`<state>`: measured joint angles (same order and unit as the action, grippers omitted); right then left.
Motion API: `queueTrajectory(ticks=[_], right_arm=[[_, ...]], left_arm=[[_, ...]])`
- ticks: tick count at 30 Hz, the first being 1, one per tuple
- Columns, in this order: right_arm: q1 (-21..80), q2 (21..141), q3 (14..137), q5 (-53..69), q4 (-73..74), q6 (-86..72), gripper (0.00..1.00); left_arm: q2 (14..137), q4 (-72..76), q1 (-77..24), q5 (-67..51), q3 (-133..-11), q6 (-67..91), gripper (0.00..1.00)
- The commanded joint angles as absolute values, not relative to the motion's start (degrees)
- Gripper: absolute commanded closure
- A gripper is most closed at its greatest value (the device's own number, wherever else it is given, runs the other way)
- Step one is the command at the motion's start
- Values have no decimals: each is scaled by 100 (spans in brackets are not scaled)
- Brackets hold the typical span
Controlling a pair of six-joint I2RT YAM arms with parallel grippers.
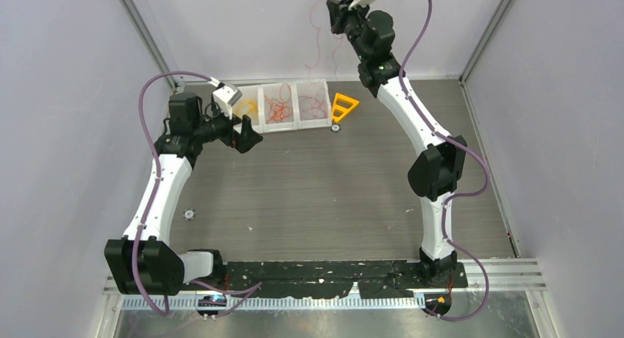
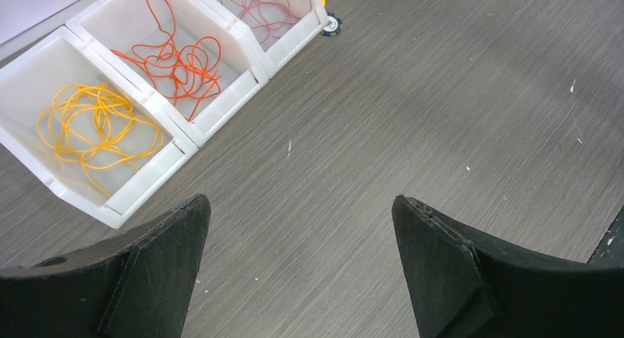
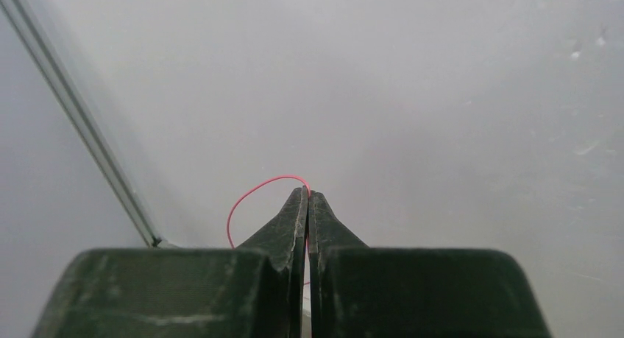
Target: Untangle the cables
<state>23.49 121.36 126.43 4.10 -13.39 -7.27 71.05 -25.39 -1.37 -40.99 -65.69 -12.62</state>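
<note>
Three white bins (image 2: 176, 143) stand in a row at the back of the table. The cables lie sorted in them: yellow cables (image 2: 96, 124) in the left bin, orange cables (image 2: 176, 62) in the middle one, red cables (image 2: 257, 6) in the right one. My left gripper (image 2: 302, 205) hovers open over bare table just in front of the bins, with nothing between its fingers. My right gripper (image 1: 335, 14) is raised high against the back wall, shut on a thin red cable (image 3: 246, 194). This red strand (image 1: 318, 51) hangs down towards the right bin (image 1: 313, 102).
An orange-yellow plastic triangle (image 1: 344, 106) lies right of the bins, with a small round disc (image 1: 335, 127) beside it. Another disc (image 1: 189, 214) sits near the left arm. Grey walls and metal frame posts (image 1: 147, 36) enclose the table.
</note>
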Motion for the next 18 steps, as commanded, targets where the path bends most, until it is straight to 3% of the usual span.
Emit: queueTrajectory(ticks=[1,11,18], right_arm=[[2766,11570,12851,-1108,-1504,-144,95],[2963,12043,13628,-1650,-1745,469,95],[2944,11836,13531,-1440,-2341,848,95]], left_arm=[[7019,-2486,-96,-4172,-6601,-1270,4],[6970,-2588,-27,-4192,-6550,-1342,4],[6963,-2547,-26,-4242,-6492,-1331,4]])
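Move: I hold the pink cable shut in my right hand, high over the bins. The right-hand bin, with pink cable in it, lies about 4 cm ahead, 6 cm to the left and some 43 cm below. The middle bin with the orange cable is 17 cm left and 4 cm ahead; the yellow triangle lies 4 cm right and 4 cm ahead, both far below. From my left hand the right-hand bin is about 28 cm ahead, 17 cm right and 23 cm down. I lift my right hand about 8 cm, away from the bins below, drawing back some 3 cm in the first half and then going almost straight up. Meanwhile I turn the fingers clockwise by roughly 15 degrees and tip them further upward, keeping the pink cable pinched between the shut fingertips. ##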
